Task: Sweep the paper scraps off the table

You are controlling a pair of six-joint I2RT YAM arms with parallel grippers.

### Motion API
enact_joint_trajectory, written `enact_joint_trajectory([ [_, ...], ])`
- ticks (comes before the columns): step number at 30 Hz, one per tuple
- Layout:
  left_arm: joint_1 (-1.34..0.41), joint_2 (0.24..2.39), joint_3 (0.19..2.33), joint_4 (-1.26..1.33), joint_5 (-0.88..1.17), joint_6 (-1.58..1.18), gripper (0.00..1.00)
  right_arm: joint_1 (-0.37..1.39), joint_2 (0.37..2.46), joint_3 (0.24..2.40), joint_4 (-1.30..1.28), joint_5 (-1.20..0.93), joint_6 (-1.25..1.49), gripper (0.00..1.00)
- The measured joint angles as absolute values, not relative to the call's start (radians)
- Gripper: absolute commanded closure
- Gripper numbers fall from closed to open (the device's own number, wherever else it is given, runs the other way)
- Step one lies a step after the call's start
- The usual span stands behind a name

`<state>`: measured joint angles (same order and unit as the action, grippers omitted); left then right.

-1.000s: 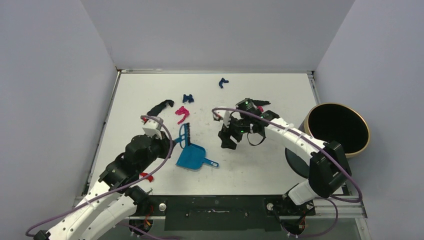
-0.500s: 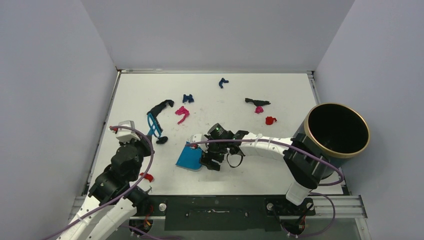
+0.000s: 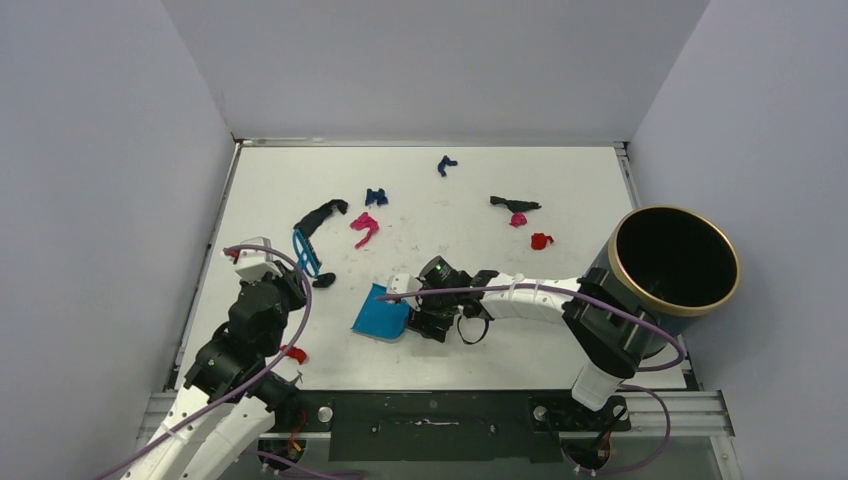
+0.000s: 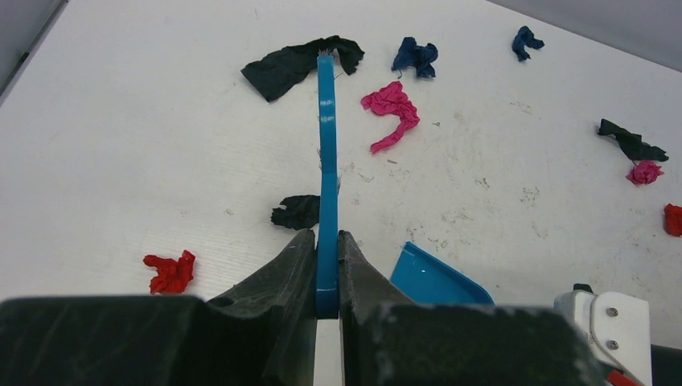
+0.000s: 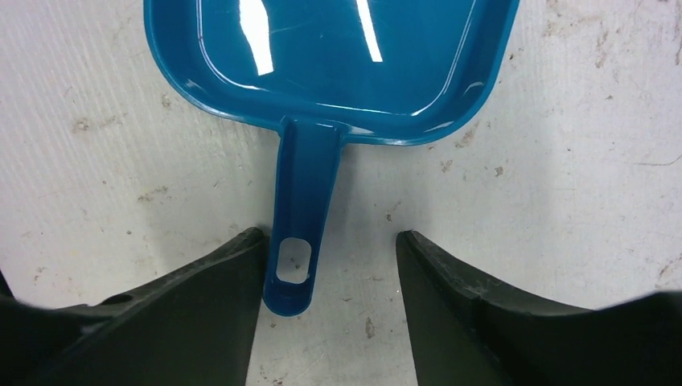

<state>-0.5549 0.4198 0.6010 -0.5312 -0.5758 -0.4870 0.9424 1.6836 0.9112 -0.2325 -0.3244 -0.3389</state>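
Note:
Paper scraps lie scattered on the white table (image 3: 560, 320): a black strip (image 3: 320, 214) (image 4: 297, 64), a pink one (image 3: 364, 228) (image 4: 392, 111), dark blue ones (image 3: 376, 196) (image 3: 445, 164), a small black one (image 3: 323, 280) (image 4: 297, 212), red ones (image 3: 293, 353) (image 4: 170, 272) (image 3: 541, 240), black and pink at the back right (image 3: 514, 204). My left gripper (image 3: 285, 275) (image 4: 326, 261) is shut on the blue hand brush (image 3: 306, 250) (image 4: 326, 161). My right gripper (image 3: 420, 322) (image 5: 330, 269) is open around the handle (image 5: 299, 233) of the blue dustpan (image 3: 380, 315) (image 5: 330, 64), which lies flat.
A round dark bin with a gold rim (image 3: 672, 258) stands at the right edge of the table. Grey walls close in the back and both sides. A black rail (image 3: 430, 420) runs along the near edge.
My left gripper moved the brush a little to the left. My right gripper came down to the dustpan's handle and now straddles it.

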Motion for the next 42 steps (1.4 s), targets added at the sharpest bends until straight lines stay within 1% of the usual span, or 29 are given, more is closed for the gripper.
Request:
enact_joint_trajectory([
  [5, -0.538, 0.447, 0.601, -0.528, -0.562, -0.485, 1.0, 0.942, 1.691, 0.916, -0.241, -0.344, -0.341, 0.72],
  [6, -0.537, 0.461, 0.604, -0.532, -0.556, -0.485, 1.0, 0.944, 1.697, 0.926, -0.255, -0.354, -0.343, 0.75],
  [9, -0.535, 0.542, 0.668, -0.579, -0.531, -0.474, 1.0, 0.941, 1.7, 0.955, -0.305, -0.356, -0.36, 0.8],
  [16, -0.535, 0.803, 0.972, -0.712, -0.519, -0.41, 1.0, 0.935, 1.645, 1.009, -0.485, -0.356, -0.439, 0.86],
  [20, -0.535, 0.966, 1.156, -0.857, -0.535, -0.379, 1.0, 0.935, 1.577, 1.011, -0.58, -0.354, -0.48, 0.87],
  [23, -0.535, 1.063, 1.237, -0.945, -0.572, -0.354, 1.0, 0.935, 1.528, 1.009, -0.635, -0.347, -0.499, 0.87],
  [28, -0.528, 1.203, 1.256, -1.102, -0.683, -0.322, 1.0, 0.935, 1.43, 0.983, -0.69, -0.328, -0.524, 0.87],
  [32, -0.504, 1.282, 1.246, -1.155, -0.731, -0.313, 1.0, 0.935, 1.409, 0.981, -0.714, -0.324, -0.536, 0.87],
  [37, -0.462, 1.319, 1.219, -1.168, -0.78, -0.315, 1.0, 0.935, 1.409, 0.979, -0.729, -0.323, -0.539, 0.87],
  [42, -0.444, 1.378, 1.139, -1.132, -0.778, -0.33, 1.0, 0.935, 1.409, 0.979, -0.736, -0.323, -0.541, 0.86],
])
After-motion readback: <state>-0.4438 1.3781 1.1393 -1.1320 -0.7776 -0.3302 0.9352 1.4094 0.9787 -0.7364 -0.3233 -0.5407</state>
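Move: The left hand, holding the brush pointed forward, has the nearer red scrap about 8 cm to its left, level with it and 20 cm below. The dark scrap lies some 8 cm ahead of this hand and 1 cm to its right, the second red scrap about 10 cm back and 4 cm left. The right hand's open fingers straddle the dustpan handle, its middle about 2 cm left and 1 cm back; the pan lies roughly 10 cm left and 3 cm ahead. Up and forward first, about 5 cm, the left hand carries the still-gripped brush, then sinks about 10 cm while swinging left towards the nearer red scrap, tipping the brush down and rolling its left side up. Meanwhile the right hand shuts its fingers on the dustpan handle, then lifts it about 6 cm, taking it as far right and a little back. ##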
